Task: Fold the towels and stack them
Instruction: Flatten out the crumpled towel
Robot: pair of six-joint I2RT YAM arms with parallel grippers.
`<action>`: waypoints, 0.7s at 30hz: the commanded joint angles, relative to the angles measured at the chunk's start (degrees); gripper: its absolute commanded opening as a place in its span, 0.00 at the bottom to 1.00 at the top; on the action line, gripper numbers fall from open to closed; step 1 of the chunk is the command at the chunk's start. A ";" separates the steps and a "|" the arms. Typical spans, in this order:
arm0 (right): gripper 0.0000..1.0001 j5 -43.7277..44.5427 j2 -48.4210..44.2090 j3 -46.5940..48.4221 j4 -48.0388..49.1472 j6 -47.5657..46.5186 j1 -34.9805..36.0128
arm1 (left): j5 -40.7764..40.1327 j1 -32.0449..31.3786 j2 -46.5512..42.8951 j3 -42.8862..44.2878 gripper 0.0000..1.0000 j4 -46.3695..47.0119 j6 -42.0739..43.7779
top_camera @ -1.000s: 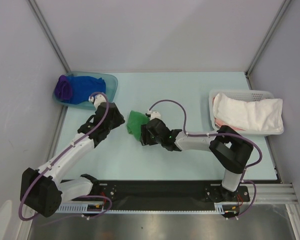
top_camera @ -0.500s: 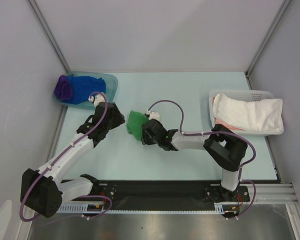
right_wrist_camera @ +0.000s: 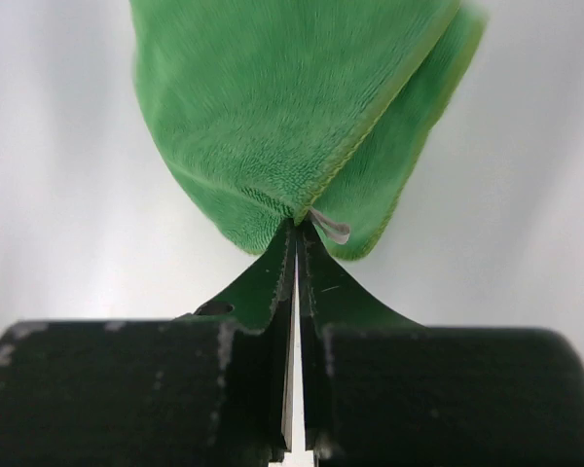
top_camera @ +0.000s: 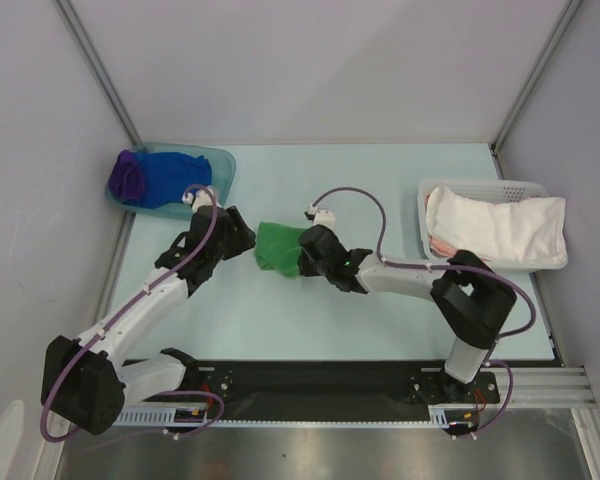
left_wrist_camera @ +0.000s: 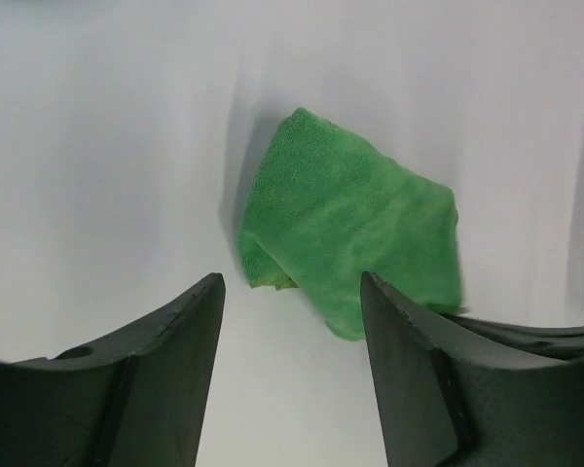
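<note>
A crumpled green towel lies mid-table, bunched into a loose fold. My right gripper is shut on the near edge of the green towel, pinching it at the fingertips beside a small white tag. To the towel's left, my left gripper stands open with nothing between its fingers; in its wrist view the green towel is just ahead of its right finger. A royal blue towel and a dark purple towel lie bunched in the teal tub.
The translucent teal tub sits at the back left against the wall. A white slotted basket at the right holds white cloth. Grey walls enclose the table on three sides; the black arm rail runs along the near edge.
My right gripper closed on the green towel's edge and drew back to the right, spreading the towel a little. The left gripper opened wider and stayed near the towel's left side.
</note>
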 commanded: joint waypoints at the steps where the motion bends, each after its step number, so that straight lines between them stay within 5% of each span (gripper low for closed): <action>1: 0.00 4.58 -9.72 -0.85 -0.64 -1.63 -3.62 | 4.40 0.50 0.52 -1.24 0.64 4.87 1.37; 8: 0.00 5.54 -20.54 -4.02 -6.97 -4.45 -12.33 | 12.04 -0.29 6.32 -0.98 0.61 8.93 1.81; 21: 0.00 4.31 -22.92 -4.20 -9.52 -7.44 -20.59 | 15.04 -7.93 23.02 5.69 0.60 15.08 0.40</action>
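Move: The crumpled green towel, its near right end already pinched by the right hand, has its middle about 7 cm ahead of that hand, 4 cm to its left and 3 cm lower. From the open left hand the towel's middle is some 6 cm ahead, 8 cm right and 11 cm below. The blue tray stands about 18 cm ahead and 22 cm left of the left hand; the white basket is roughly 46 cm right and 9 cm ahead of the right one. The green towel is drawn by its pinched end to the right, about 16 cm, and some 6 cm forward, the shut right hand swinging up 11 cm and then sinking about 3 as it turns clockwise. The left hand follows rightwards and dips steeply towards the towel's free left side, tipping down and turning clockwise, fingers still open. ##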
